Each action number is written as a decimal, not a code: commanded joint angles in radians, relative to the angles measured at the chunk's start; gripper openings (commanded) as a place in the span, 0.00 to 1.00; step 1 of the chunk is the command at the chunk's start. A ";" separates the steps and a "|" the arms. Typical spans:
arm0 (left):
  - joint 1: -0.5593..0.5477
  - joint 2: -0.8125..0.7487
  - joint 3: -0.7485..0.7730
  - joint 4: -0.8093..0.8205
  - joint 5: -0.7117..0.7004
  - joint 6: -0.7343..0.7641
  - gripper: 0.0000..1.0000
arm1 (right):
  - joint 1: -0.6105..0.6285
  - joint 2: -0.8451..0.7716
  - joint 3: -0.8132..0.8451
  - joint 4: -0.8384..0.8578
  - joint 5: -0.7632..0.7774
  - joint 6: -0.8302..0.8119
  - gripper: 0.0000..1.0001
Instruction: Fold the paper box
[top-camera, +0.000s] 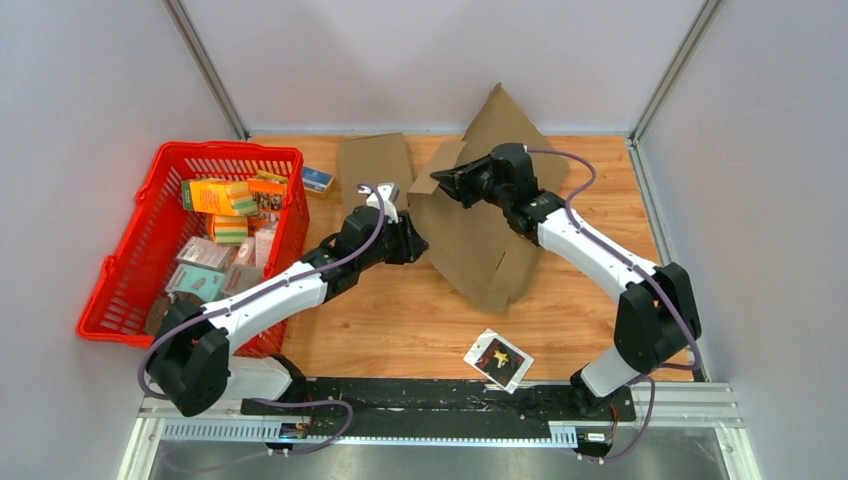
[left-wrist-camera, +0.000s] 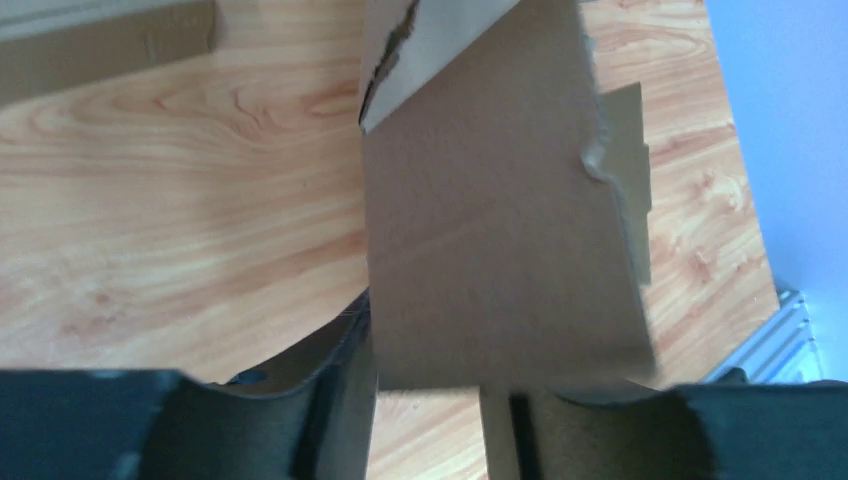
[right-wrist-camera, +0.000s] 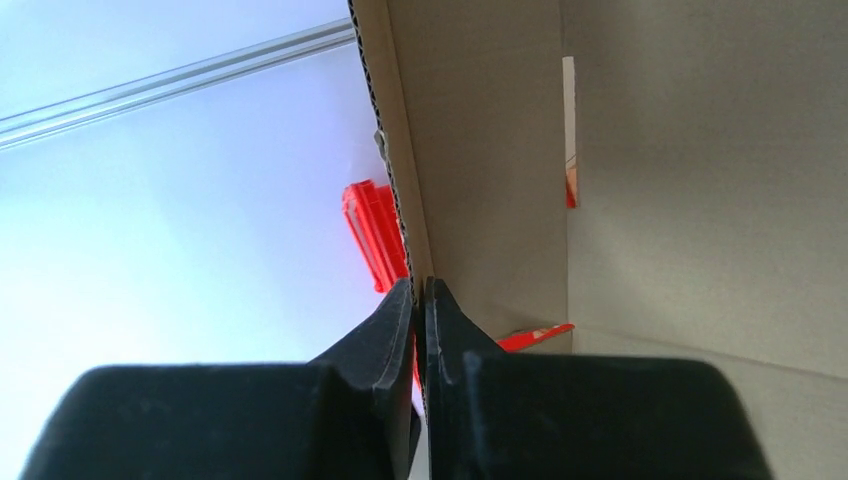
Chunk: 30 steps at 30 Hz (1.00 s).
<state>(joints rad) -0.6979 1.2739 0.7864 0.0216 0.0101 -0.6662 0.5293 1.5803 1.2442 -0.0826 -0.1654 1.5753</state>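
Note:
The paper box (top-camera: 480, 240) is a brown cardboard sheet, partly unfolded and raised at the back middle of the table. My right gripper (top-camera: 447, 183) is shut on the edge of an upper left flap; in the right wrist view the corrugated flap edge (right-wrist-camera: 395, 150) runs down between the touching fingers of that gripper (right-wrist-camera: 420, 295). My left gripper (top-camera: 418, 247) is at the sheet's left side. In the left wrist view the left gripper (left-wrist-camera: 430, 400) stands open, with wood showing between its fingers (left-wrist-camera: 335, 400), and the lower edge of a cardboard panel (left-wrist-camera: 500, 250) lies across their tips.
A red basket (top-camera: 130, 290) with several packages stands at the left. A separate flat cardboard piece (top-camera: 375, 160) and a small blue box (top-camera: 318, 179) lie at the back. A white packet with a star (top-camera: 498, 359) lies near the front edge.

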 joint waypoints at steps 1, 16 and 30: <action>0.000 0.028 0.103 0.022 -0.055 0.034 0.37 | 0.003 -0.088 -0.029 0.072 0.023 0.074 0.10; 0.083 -0.071 0.368 -0.351 -0.035 0.362 0.04 | -0.217 -0.230 0.296 -0.540 -0.284 -1.503 0.91; 0.192 -0.038 0.790 -0.920 0.201 0.376 0.00 | 0.398 -0.306 0.230 -0.235 0.453 -2.112 1.00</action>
<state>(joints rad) -0.5274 1.2499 1.5112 -0.7834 0.1059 -0.2783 0.8215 1.2793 1.5108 -0.4831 0.0593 -0.2947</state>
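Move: The near part of the cardboard sheet's left edge lies between the left hand's parted fingers, about 2 cm ahead and 1 cm up; the sheet's middle is roughly 12 cm right and 6 cm ahead. The folded box is some 15 cm ahead, 8 cm left and 13 cm below. From the right hand, still pinching the sheet's left flap, the sheet's middle is about 9 cm right, 5 cm back and 9 cm below; the folded box is 12 cm left, 4 cm ahead and far below. Forward a little and up, the left hand shuts on the sheet's left edge, then carries it upward and left, about 16 cm up and 7 cm left in all. The right hand opens wide and lets go of its flap, swings off rightward, then rises and draws back with some leftward return, rolling about 110 degrees around its own finger line. ##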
